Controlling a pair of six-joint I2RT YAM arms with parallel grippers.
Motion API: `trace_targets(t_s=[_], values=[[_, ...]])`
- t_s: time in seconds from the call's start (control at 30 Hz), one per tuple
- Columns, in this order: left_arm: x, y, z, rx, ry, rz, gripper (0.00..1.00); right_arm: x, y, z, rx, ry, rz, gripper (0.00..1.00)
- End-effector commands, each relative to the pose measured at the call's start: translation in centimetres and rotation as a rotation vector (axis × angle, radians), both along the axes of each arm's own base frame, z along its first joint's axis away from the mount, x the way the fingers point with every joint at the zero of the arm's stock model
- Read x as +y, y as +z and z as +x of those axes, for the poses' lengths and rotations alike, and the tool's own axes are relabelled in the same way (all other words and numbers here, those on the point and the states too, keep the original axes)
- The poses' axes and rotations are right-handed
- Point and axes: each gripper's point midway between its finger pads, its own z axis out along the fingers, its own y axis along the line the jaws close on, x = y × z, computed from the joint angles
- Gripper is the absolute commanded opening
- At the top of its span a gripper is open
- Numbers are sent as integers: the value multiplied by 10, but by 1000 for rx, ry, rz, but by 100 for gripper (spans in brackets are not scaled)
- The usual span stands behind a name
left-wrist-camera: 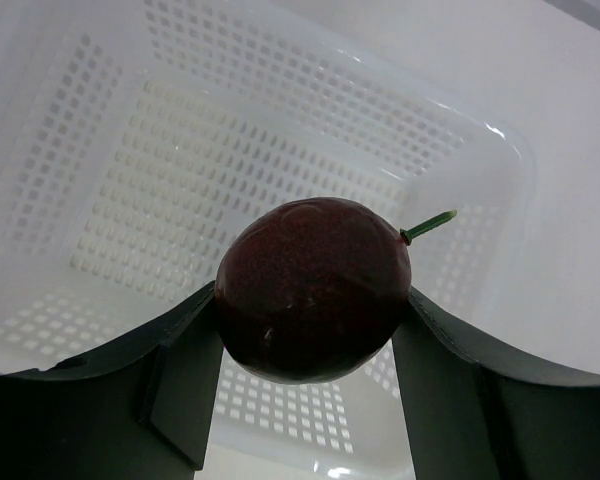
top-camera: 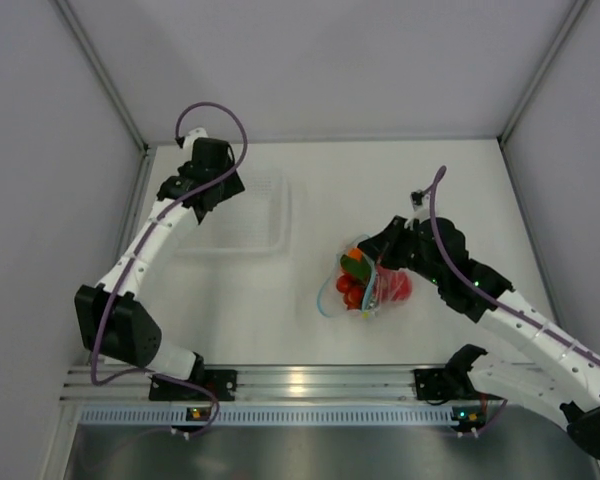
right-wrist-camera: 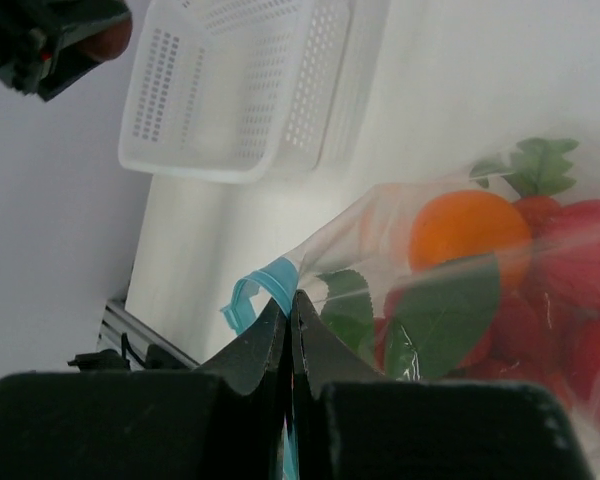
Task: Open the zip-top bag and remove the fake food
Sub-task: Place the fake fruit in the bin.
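Note:
My left gripper (left-wrist-camera: 313, 298) is shut on a dark purple-brown round fruit (left-wrist-camera: 315, 285) with a thin green stem, held above the white perforated basket (left-wrist-camera: 280, 130). From above, that gripper (top-camera: 208, 180) hangs over the basket's left end. The zip-top bag (top-camera: 365, 282) lies mid-table, clear, with an orange (right-wrist-camera: 468, 228), green leaves and red fruits (right-wrist-camera: 570, 290) of fake food inside. My right gripper (right-wrist-camera: 291, 300) is shut on the bag's teal zip strip (right-wrist-camera: 265, 282) and holds that edge up; in the top view it (top-camera: 382, 262) sits at the bag's right side.
The basket (top-camera: 250, 215) stands at the back left of the table. Grey walls close in the left, right and far sides. A metal rail (top-camera: 300, 385) with both arm bases runs along the near edge.

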Motion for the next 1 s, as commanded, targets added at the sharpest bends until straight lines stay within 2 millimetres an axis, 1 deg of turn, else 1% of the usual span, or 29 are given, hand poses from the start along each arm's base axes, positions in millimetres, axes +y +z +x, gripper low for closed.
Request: trace_targets(t_s=[0.0,0.03,0.07,0.1,0.13,0.2,0.23,0.3,0.33,0.37,0.4,0.43,0.47,0.5,0.53,0.57,0.6,0.63,0.67,0.7,0.77,0.8,0.83,0.9,0.93,0.97], values=[[15,-14,35,44,23,-18,8,8,52,0,-124,66,69,0],[19,-19,41,56,32,-16,10,6,54,1,-130,60,64,0],[29,-22,47,64,53,-17,11,3,58,1,-144,52,53,0],[35,-32,50,84,70,-11,11,1,59,2,-145,47,47,0],[46,-48,55,119,104,0,11,0,58,2,-144,46,38,0],[60,-64,58,154,141,13,10,-2,60,3,-148,45,29,0],[76,-78,60,186,184,6,10,-3,61,3,-146,45,25,0],[88,-91,61,215,201,-17,9,-5,62,3,-152,49,15,0],[99,-96,62,227,224,-19,10,-5,61,3,-152,49,9,0],[104,-104,62,246,231,-12,13,-6,62,3,-153,48,8,0],[107,-109,64,258,235,-3,21,-7,62,4,-156,46,6,0],[110,-111,67,264,220,-2,26,-7,62,3,-157,49,8,0],[108,-121,68,289,207,-5,38,-7,62,3,-156,48,9,0],[119,-124,68,296,226,-22,45,-7,62,3,-157,50,8,0],[125,-127,67,306,228,-40,51,-9,63,4,-159,45,6,0],[126,-129,66,309,230,-45,64,-9,61,4,-157,46,-5,0],[129,-126,65,304,227,-45,69,-10,61,5,-157,42,-6,0],[128,-123,66,299,218,-44,74,-10,62,5,-158,43,-6,0],[127,-121,66,295,207,-50,94,-10,61,6,-156,42,-7,0],[125,-110,66,272,195,-52,98,-10,62,7,-158,42,-4,0],[123,-96,66,240,187,-64,98,-5,61,5,-148,62,9,0],[120,-78,65,200,175,-72,98,-3,62,6,-154,68,20,0],[118,-69,64,181,163,-78,98,-1,61,4,-148,79,28,0],[104,-47,65,134,91,-127,98,0,62,4,-143,81,42,0],[97,-29,62,94,55,-149,98,1,62,3,-144,85,46,0],[88,-18,61,72,16,-179,98,1,63,4,-144,80,53,0]])
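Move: The left hand, already holding the dark red fruit, is taking it to the left part of the bin, whose floor there lies about 5 cm ahead, 13 cm left and 18 cm below. The bin's middle is some 7 cm ahead and 5 cm left. The open bag lies roughly 18 cm back and 29 cm right, about 12 cm lower. From the right hand, that part of the bin is about 21 cm ahead, 45 cm left and 18 cm lower. The left fingers keep their grip on the dark red fruit as the hand sinks about 15 cm into the bin, going some 13 cm left and 5 cm forward and tipping 20 degrees further down; there they open wide, let go and start back up about 4 cm. The right hand keeps the bag's rim pinched and rises about 2 cm. ##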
